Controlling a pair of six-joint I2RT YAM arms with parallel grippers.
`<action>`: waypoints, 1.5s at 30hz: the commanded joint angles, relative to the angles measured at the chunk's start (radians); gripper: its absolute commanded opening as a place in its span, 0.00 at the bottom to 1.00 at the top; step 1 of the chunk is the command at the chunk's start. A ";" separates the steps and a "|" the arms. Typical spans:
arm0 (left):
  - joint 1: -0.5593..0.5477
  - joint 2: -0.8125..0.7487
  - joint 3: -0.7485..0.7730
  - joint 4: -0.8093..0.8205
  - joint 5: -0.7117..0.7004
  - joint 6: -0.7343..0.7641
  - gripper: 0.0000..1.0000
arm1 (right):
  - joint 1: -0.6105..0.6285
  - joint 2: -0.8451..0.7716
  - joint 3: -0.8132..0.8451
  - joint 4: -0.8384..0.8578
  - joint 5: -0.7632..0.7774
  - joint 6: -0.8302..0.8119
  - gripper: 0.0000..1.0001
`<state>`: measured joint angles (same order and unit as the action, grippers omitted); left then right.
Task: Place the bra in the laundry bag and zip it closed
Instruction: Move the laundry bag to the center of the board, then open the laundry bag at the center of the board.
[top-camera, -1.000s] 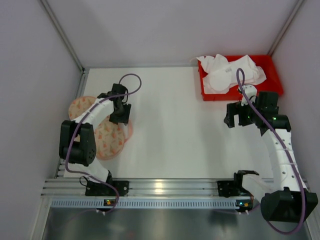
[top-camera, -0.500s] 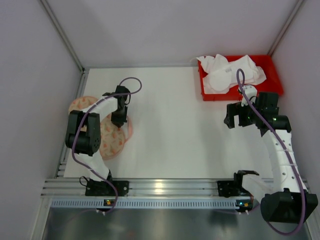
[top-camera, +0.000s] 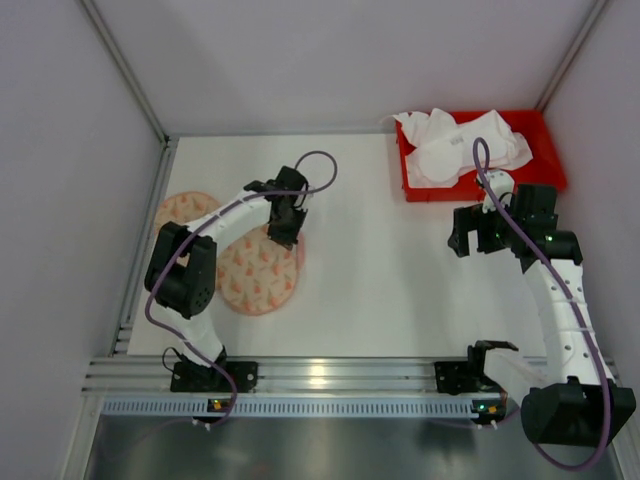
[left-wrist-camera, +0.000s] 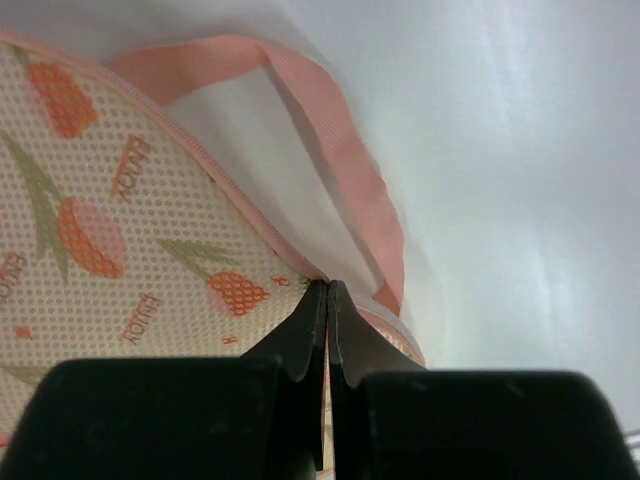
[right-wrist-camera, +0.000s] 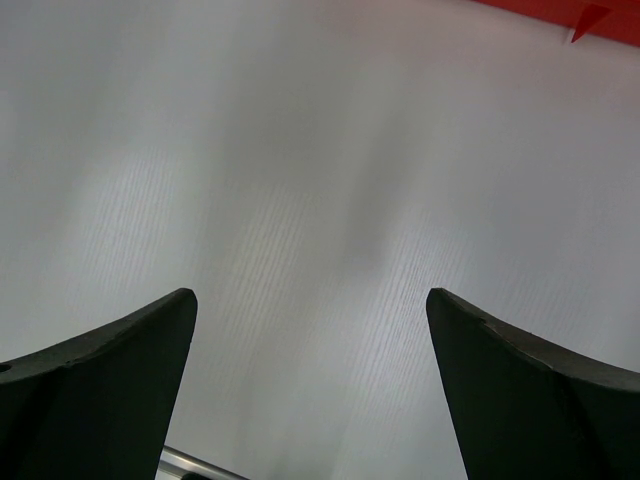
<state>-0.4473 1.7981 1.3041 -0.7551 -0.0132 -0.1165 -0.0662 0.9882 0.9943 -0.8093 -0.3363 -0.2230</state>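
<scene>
The laundry bag is round mesh with an orange fruit print and pink trim, lying open in two lobes at the table's left. My left gripper is shut on its pink-trimmed right edge. In the left wrist view the closed gripper pinches that rim beside the printed mesh and a pink strap loop. The white bra lies heaped in the red bin at the back right. My right gripper hovers open in front of that bin, with only bare table between its jaws in the right wrist view.
The red bin's corner shows at the top of the right wrist view. Grey walls close in the white table on the left, back and right. An aluminium rail with both arm bases runs along the near edge.
My left gripper has shut on the bag's edge and moved right toward the table's middle, dragging the bag with it. The right arm has not moved.
</scene>
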 joint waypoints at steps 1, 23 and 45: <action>-0.105 -0.002 0.104 0.026 0.154 -0.008 0.00 | -0.004 -0.016 0.004 0.004 0.006 0.007 0.99; -0.015 -0.531 -0.100 0.046 0.392 0.028 0.00 | 0.008 0.024 0.029 0.059 -0.328 0.039 0.99; 0.305 -0.568 -0.295 0.045 0.503 0.107 0.00 | 0.537 0.831 0.323 0.366 -0.201 0.270 0.69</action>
<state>-0.1619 1.2369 1.0264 -0.7326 0.4633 -0.0265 0.4332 1.7569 1.2633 -0.5072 -0.5617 0.0078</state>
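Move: The left gripper already pinches the laundry bag's right rim, near the table; the board's center lies about 16 cm to its right, level with it. The bag's middle is some 14 cm to its left, and the pink loop starts beside the fingers, about 3 cm ahead and 1 cm right. From the open right gripper that loop is roughly 35 cm left, 2 cm ahead and 15 cm below; the red box's middle is 20 cm ahead and 6 cm right of this gripper. Keep the left pinch and drag the laundry bag's rim about 14 cm right while rising, then lift and swing back left over the bag, sinking partway again, still well up, the wrist tipped some 25 degrees so the fingertips point rightward. Partway through, send the right gripper some 22 cm left, down and a little forward to the pink loop, narrowing its fingers partly. ##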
